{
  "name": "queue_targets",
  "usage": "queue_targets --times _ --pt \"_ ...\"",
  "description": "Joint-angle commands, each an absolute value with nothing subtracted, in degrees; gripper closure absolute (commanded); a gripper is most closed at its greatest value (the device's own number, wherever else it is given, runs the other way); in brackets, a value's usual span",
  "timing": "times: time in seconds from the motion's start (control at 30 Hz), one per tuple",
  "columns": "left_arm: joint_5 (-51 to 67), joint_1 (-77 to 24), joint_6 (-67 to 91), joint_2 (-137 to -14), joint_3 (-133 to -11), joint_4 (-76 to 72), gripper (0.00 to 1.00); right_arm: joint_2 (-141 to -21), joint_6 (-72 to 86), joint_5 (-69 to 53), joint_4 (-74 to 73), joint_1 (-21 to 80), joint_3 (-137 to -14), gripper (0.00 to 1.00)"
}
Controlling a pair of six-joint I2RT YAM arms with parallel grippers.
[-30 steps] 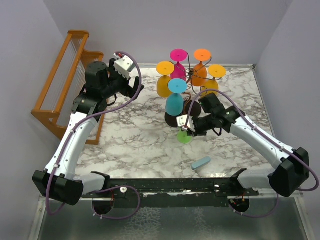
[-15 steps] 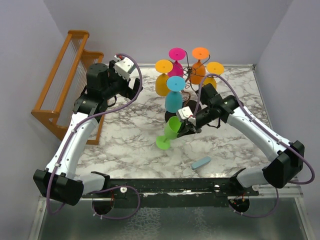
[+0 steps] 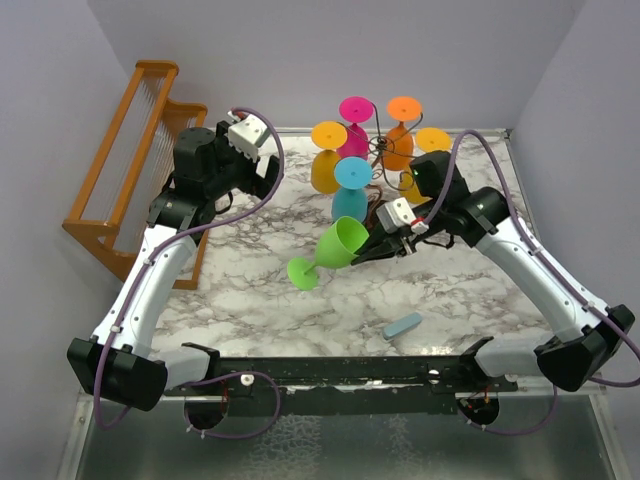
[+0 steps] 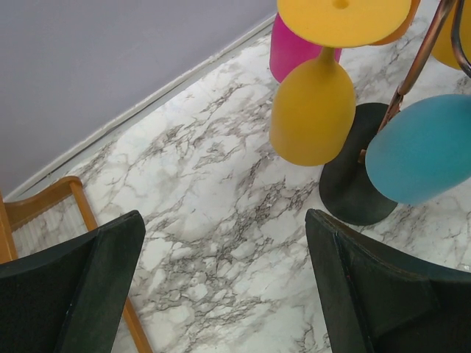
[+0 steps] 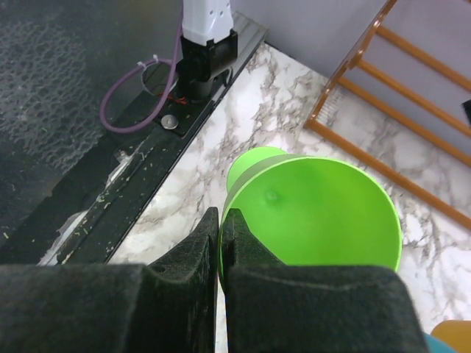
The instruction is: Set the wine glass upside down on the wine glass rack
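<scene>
My right gripper (image 3: 372, 245) is shut on the rim of a green wine glass (image 3: 328, 253) and holds it tilted in the air, foot down-left, just left of the rack. In the right wrist view the jaws (image 5: 221, 228) pinch the rim of the green bowl (image 5: 316, 213). The thin dark wire rack (image 3: 378, 150) stands at the back centre with several coloured glasses hung upside down: yellow (image 3: 327, 160), pink (image 3: 355, 125), orange (image 3: 400, 130), blue (image 3: 350, 190). My left gripper (image 3: 262, 150) is open and empty at the back left; its view shows the yellow glass (image 4: 313, 110), blue glass (image 4: 423, 147) and black base (image 4: 353, 184).
An orange-brown wooden stepped rack (image 3: 120, 160) stands along the left wall. A small light-blue block (image 3: 402, 326) lies on the marble table near the front right. Purple walls close the back and sides.
My right gripper has lifted the green glass off the table and swung it up and left, the bowl now raised beside the blue glass. The left arm has not moved.
</scene>
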State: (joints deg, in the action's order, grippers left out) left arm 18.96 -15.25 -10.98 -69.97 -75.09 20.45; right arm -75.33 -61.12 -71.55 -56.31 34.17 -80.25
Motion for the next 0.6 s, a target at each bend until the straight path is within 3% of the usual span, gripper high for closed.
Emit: queue_targets --times 0.0,0.57 --pt "19.66 -14.84 -9.24 -69.52 -75.34 18.60 0.07 -72.57 -54.72 -73.26 -51.34 34.54 -83.51 0.99" --pt "26.18 -14.77 4.86 -70.32 -85.07 18.61 0.12 -65.08 -38.23 -55.65 -42.01 34.54 -92.58 0.99"
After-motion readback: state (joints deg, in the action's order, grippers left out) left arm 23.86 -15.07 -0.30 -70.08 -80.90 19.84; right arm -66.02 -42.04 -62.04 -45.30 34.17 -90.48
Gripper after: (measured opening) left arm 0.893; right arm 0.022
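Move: The right hand, holding the green wine glass by its rim, has the rack's empty front-right hook about 19 cm ahead and 10 cm to its right, near its own height. The hanging blue glass is some 20 cm straight ahead and 6 cm lower; the right yellow glass hangs about 27 cm ahead, 17 cm right and 6 cm lower. From the left hand, that hook is some 26 cm right, roughly level ahead, slightly lower. Right hand lifts the rim-gripped green glass about 11 cm, turning slightly clockwise; empty left hand rises 5 cm. ##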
